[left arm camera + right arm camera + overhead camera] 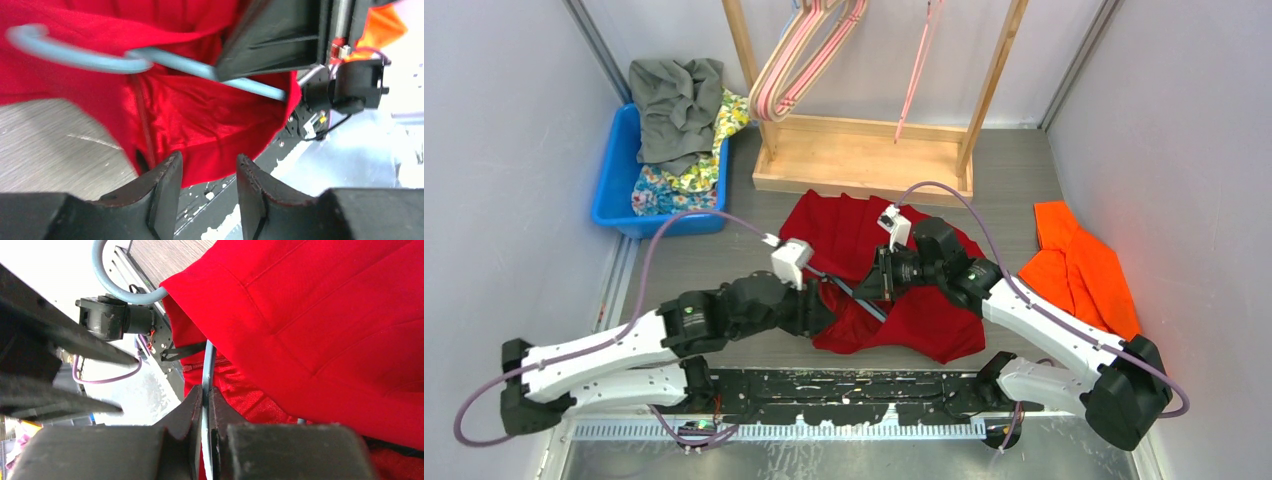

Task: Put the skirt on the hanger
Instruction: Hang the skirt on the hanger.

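The red skirt [894, 300] lies crumpled on the table in front of the wooden rack. A blue-grey hanger [869, 303] crosses it, with part of its wire inside the fabric. My right gripper [871, 283] is shut on the hanger's wire [207, 365], with the skirt [325, 315] bunched right beside its fingers. In its wrist view the right gripper [205, 401] pinches the thin wire between its pads. My left gripper [829, 313] sits at the skirt's near left edge. Its jaws [209, 170] stand apart with nothing between them, just short of the skirt's hem [215, 125]. The hanger's hook [75, 52] shows blurred above.
A blue bin [614, 190] heaped with grey and floral clothes stands at the back left. The wooden rack [864, 160] carries pink hangers [799, 60]. An orange garment [1079, 270] lies to the right, beside my right arm.
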You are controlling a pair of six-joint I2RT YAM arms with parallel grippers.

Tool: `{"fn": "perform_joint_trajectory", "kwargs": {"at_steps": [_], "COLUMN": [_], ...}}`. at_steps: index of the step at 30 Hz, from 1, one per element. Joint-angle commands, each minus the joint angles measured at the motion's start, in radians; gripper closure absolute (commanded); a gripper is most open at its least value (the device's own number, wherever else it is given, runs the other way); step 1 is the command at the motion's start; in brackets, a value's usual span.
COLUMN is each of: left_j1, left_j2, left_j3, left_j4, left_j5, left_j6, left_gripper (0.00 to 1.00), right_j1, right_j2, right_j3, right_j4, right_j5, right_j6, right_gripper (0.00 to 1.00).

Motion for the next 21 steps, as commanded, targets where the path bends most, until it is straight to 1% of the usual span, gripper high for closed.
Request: {"fn": "perform_joint_trajectory", "kwargs": {"at_steps": [1, 5, 11, 16, 21], "left_j1": [-0.097, -0.102, -0.106, -0.105, -0.105], "left_j2": [0.158, 0.288, 0.404, 0.403, 0.335], "left_j3": [0.065, 0.092, 0.143, 0.135, 0.099], "left_j4": [0.180, 0.274, 0.302, 0.328, 0.317], "left_j5": [-0.009, 0.054, 0.091, 0.108, 0.096], "left_j6": [0.172, 0.253, 0.289, 0.283, 0.284], "left_gripper": [0.55, 0.54, 0.54, 0.54, 0.53], "right_j1": [-0.007, -0.010, -0.012, -0.012, -0.012], "right_j2": [-0.014, -0.017, -0.022, -0.017, -0.010], "right_j3": [0.041, 0.043, 0.043, 0.036, 0.035], "right_j4": [0.084, 0.080, 0.077, 0.090, 0.094], "right_j5": [-0.041, -0.048, -0.055, -0.063, -0.064], "right_j6": [0.021, 0.020, 0.026, 0.033, 0.038], "right_gripper": [0.99, 0.99, 0.99, 0.99, 0.99]}}
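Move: From the left gripper, the skirt's near open edge, by the end of the hanger bar, lies about 12 cm to the right, 1 cm back and 7 cm lower. Closer in, the right gripper's tips stand on the bar some 8 cm to the right, 3 cm ahead and 2 cm lower; the hanger hook is 9 cm ahead and 3 cm left. From the right gripper the edge is roughly 4 cm right, 4 cm back and 5 cm down. Bring the left gripper about 9 cm to the right, towards the skirt's near edge at the end of the hanger bar, passing close on the near side of the right gripper. Start level, then sink some 5 cm and ease up about 1 cm, turning clockwise nearly 20 degrees with the fingers kept open. Meanwhile hold the right gripper still, keeping its pinch on the bar. ##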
